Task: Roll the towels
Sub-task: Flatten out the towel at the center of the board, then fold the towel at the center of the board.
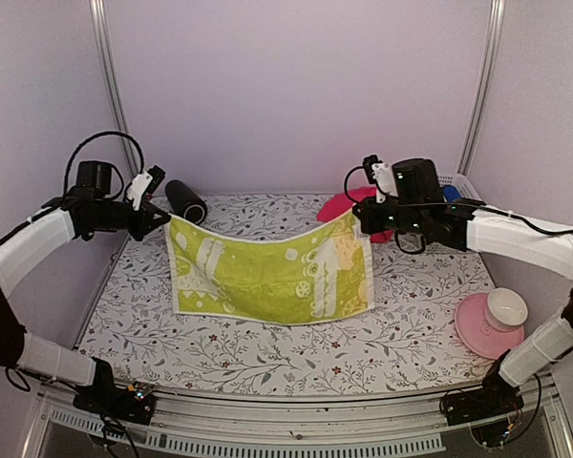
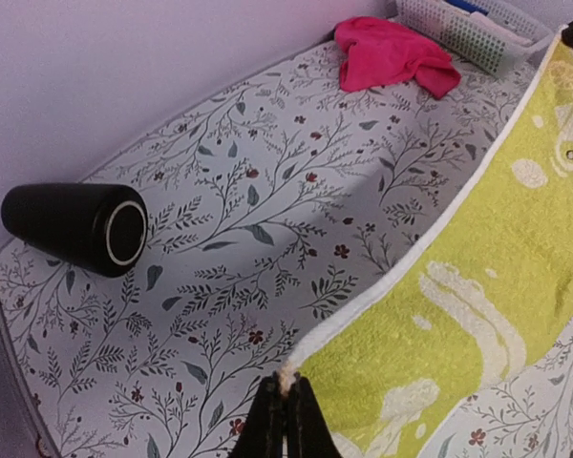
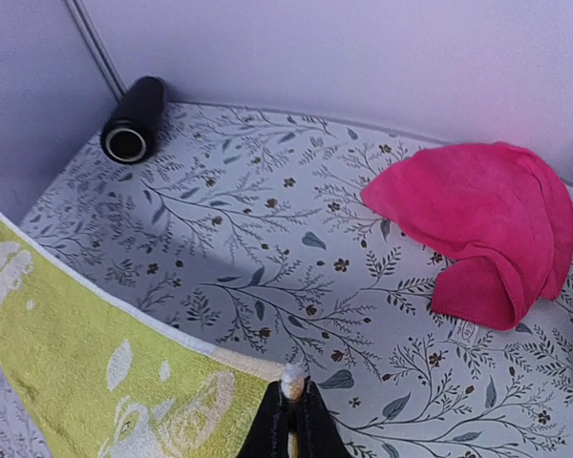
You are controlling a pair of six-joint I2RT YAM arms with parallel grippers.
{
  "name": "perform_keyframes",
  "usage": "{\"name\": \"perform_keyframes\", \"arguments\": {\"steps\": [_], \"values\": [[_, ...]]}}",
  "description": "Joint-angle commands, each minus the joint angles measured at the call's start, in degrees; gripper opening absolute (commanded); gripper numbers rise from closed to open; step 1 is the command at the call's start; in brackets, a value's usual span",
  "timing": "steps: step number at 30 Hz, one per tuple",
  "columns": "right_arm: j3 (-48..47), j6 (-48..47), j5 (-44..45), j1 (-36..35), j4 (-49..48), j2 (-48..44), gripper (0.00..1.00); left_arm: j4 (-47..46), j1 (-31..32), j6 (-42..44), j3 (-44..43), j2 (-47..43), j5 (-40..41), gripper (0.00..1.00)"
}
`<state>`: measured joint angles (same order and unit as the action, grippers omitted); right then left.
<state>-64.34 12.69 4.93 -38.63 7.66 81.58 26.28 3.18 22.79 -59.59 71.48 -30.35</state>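
Note:
A yellow-green towel [image 1: 267, 272] with white patterns hangs stretched between my two grippers, its lower edge clear of the table. My left gripper [image 1: 164, 218] is shut on the towel's upper left corner [image 2: 288, 382]. My right gripper [image 1: 363, 218] is shut on its upper right corner [image 3: 292, 380]. The towel [image 2: 477, 296] sags in the middle along its white top hem [image 3: 124, 320]. A hot pink towel [image 3: 482, 224] lies crumpled on the table at the back right [image 1: 339, 203], partly hidden behind my right gripper in the top view.
A black cylinder [image 1: 185, 201] lies at the back left of the floral table cover [image 1: 267, 353]. A white basket [image 2: 468, 29] stands at the back right. A pink plate [image 1: 482, 329] with a white bowl [image 1: 507, 306] sits near the right front.

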Motion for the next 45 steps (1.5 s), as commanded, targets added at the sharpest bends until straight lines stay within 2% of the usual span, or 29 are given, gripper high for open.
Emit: {"name": "perform_keyframes", "arguments": {"steps": [1, 4, 7, 11, 15, 25, 37, 45], "values": [[-9.29, -0.29, 7.67, 1.14, 0.38, 18.21, 0.02, -8.52, 0.07, -1.96, -0.64, 10.67, 6.7, 0.0], [-18.01, -2.47, 10.36, 2.83, 0.03, 28.53, 0.02, -12.9, 1.31, -1.22, -3.01, 17.75, 10.41, 0.0], [-23.89, -4.3, 10.01, 5.76, -2.04, 35.19, 0.02, -16.39, 2.89, 0.07, -5.24, 24.04, 17.53, 0.0], [-26.65, -5.22, 3.03, 9.56, -4.33, 39.9, 0.02, -19.91, 3.17, 0.2, -6.26, 29.43, 24.86, 0.0], [-27.13, -8.72, -1.5, 10.06, -5.7, 40.73, 0.02, -27.0, 3.1, 2.3, -2.66, 29.11, 27.42, 0.0], [-21.77, -16.21, -12.66, 10.31, -7.04, 36.73, 0.02, -31.16, 3.08, 12.28, 5.06, 24.99, 18.27, 0.0], [-12.25, -20.67, -18.98, 10.41, -8.69, 31.38, 0.02, -30.27, -0.06, 19.79, 16.84, 13.65, 4.48, 0.0], [-7.76, -22.59, -24.65, 12.45, -11.24, 29.52, 0.02, -26.99, -0.46, 24.39, 20.65, 11.51, 0.87, 0.0]]}}
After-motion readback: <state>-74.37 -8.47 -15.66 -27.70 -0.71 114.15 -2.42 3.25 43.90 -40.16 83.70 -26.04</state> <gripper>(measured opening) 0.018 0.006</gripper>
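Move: The yellow-green towel already hangs stretched between both shut grippers by its far corners. The middle of the board, where it is to lie, is about 42 cm to the left hand's right, roughly 2 cm ahead and 23 cm below; from the right hand, some 23 cm left, 1 cm ahead and 25 cm below. The black cylinder lies about 28 cm ahead of the left hand, 3 cm left. The pink towel lies some 27 cm ahead of the right hand, 5 cm right. The yellow-green towel is swept down and forward over the board by both hands together, its far corners still pinched: the left goes about 12 cm out and 14 down, the right some 17 out and 14 down. Both then draw back low, 8 to 10 cm, fingers turning inward towards each other, and stay shut, still above the board. ##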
